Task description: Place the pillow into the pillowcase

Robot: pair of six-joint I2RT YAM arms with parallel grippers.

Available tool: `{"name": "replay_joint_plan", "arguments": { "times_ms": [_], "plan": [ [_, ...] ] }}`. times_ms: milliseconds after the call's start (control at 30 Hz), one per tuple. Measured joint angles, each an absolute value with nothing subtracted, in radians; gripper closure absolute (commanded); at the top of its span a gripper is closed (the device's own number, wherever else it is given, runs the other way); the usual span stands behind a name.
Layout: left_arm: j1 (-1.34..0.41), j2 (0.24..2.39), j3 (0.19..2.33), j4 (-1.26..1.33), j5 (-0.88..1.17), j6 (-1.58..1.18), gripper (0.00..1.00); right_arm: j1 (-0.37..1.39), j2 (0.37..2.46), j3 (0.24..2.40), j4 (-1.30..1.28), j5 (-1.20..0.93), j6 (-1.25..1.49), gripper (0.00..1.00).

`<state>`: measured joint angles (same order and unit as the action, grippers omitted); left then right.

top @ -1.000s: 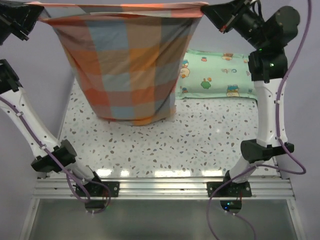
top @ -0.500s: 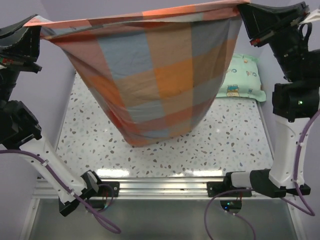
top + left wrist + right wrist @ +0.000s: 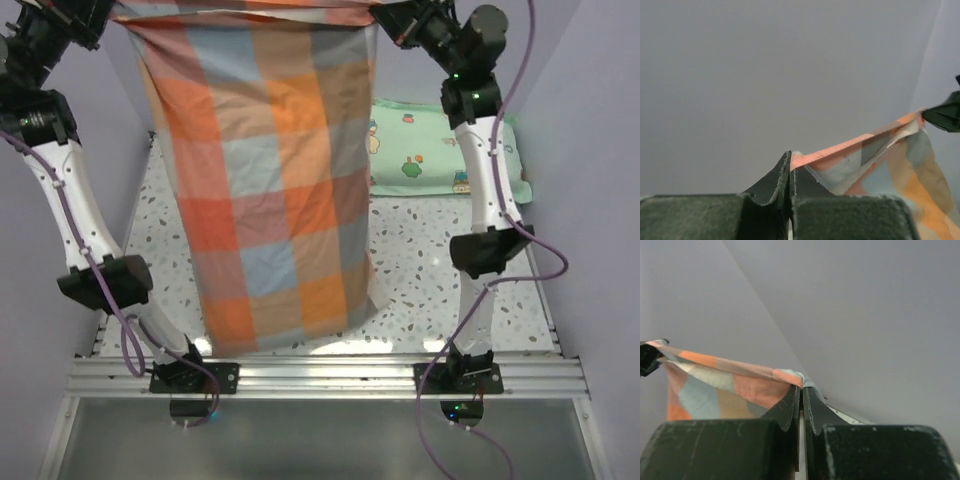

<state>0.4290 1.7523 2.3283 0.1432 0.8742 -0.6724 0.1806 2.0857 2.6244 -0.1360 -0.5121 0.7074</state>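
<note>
The plaid pillowcase point(image 3: 270, 170) hangs as a long panel from the top of the overhead view down to the table's near edge. My left gripper point(image 3: 100, 14) is shut on its upper left corner, and my right gripper point(image 3: 386, 16) is shut on its upper right corner. In the left wrist view the gripper point(image 3: 790, 161) pinches the orange hem of the pillowcase point(image 3: 875, 155). The right wrist view shows that gripper point(image 3: 801, 390) pinching the other corner of the pillowcase point(image 3: 715, 385). The pillow is out of sight in both wrist views but shows in the overhead view.
A mint-green cartoon-print pillow point(image 3: 440, 150) lies at the back right of the speckled table point(image 3: 420, 280). Purple walls close in on both sides. An aluminium rail point(image 3: 330, 375) carries the arm bases along the near edge.
Both grippers have drawn closer together with the case's top corners. The case, stretched wide and swinging before, now hangs narrower and longer, reaching the near edge.
</note>
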Motion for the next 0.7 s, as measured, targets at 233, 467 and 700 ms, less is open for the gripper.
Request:
{"name": "replay_joint_plan", "arguments": {
  "times_ms": [233, 467, 700],
  "plan": [
    [0.503, 1.855, 2.323, 0.125, 0.813, -0.731, 1.0, 0.253, 2.024, 2.507, -0.062, -0.466, 0.706, 1.0],
    [0.64, 1.393, 2.041, 0.28, 0.826, -0.644, 1.0, 0.24, 1.626, 2.195, 0.01, -0.525, 0.613, 1.0],
    [0.668, 1.12, 1.924, 0.341, 0.822, -0.459, 1.0, 0.154, 1.423, 1.998, 0.02, -0.542, 0.511, 1.0]
  ]
}}
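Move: My two hands already hold the pillowcase mouth stretched between them, roughly 47 cm apart. The pillow hangs inside the case, its bottom swung back towards my bases: its middle lies some 14 cm back, 23 cm right and 30 cm below my left hand, and some 22 cm back, 24 cm left and 25 cm below my right. The green pillow rests about 8 cm farther out, 26 cm right and 53 cm below my right hand. Keeping both corners of the mouth pinched, I finish the outward swing: left hand about 6 cm forward, left and dipping, right hand barely moving. Then I haul the mouth back towards my bases and up, left about 27 cm, right nearer 20, both drifting right while the fingers tip upward some 20 to 25 degrees; my left hand also turns counter-clockwise. ##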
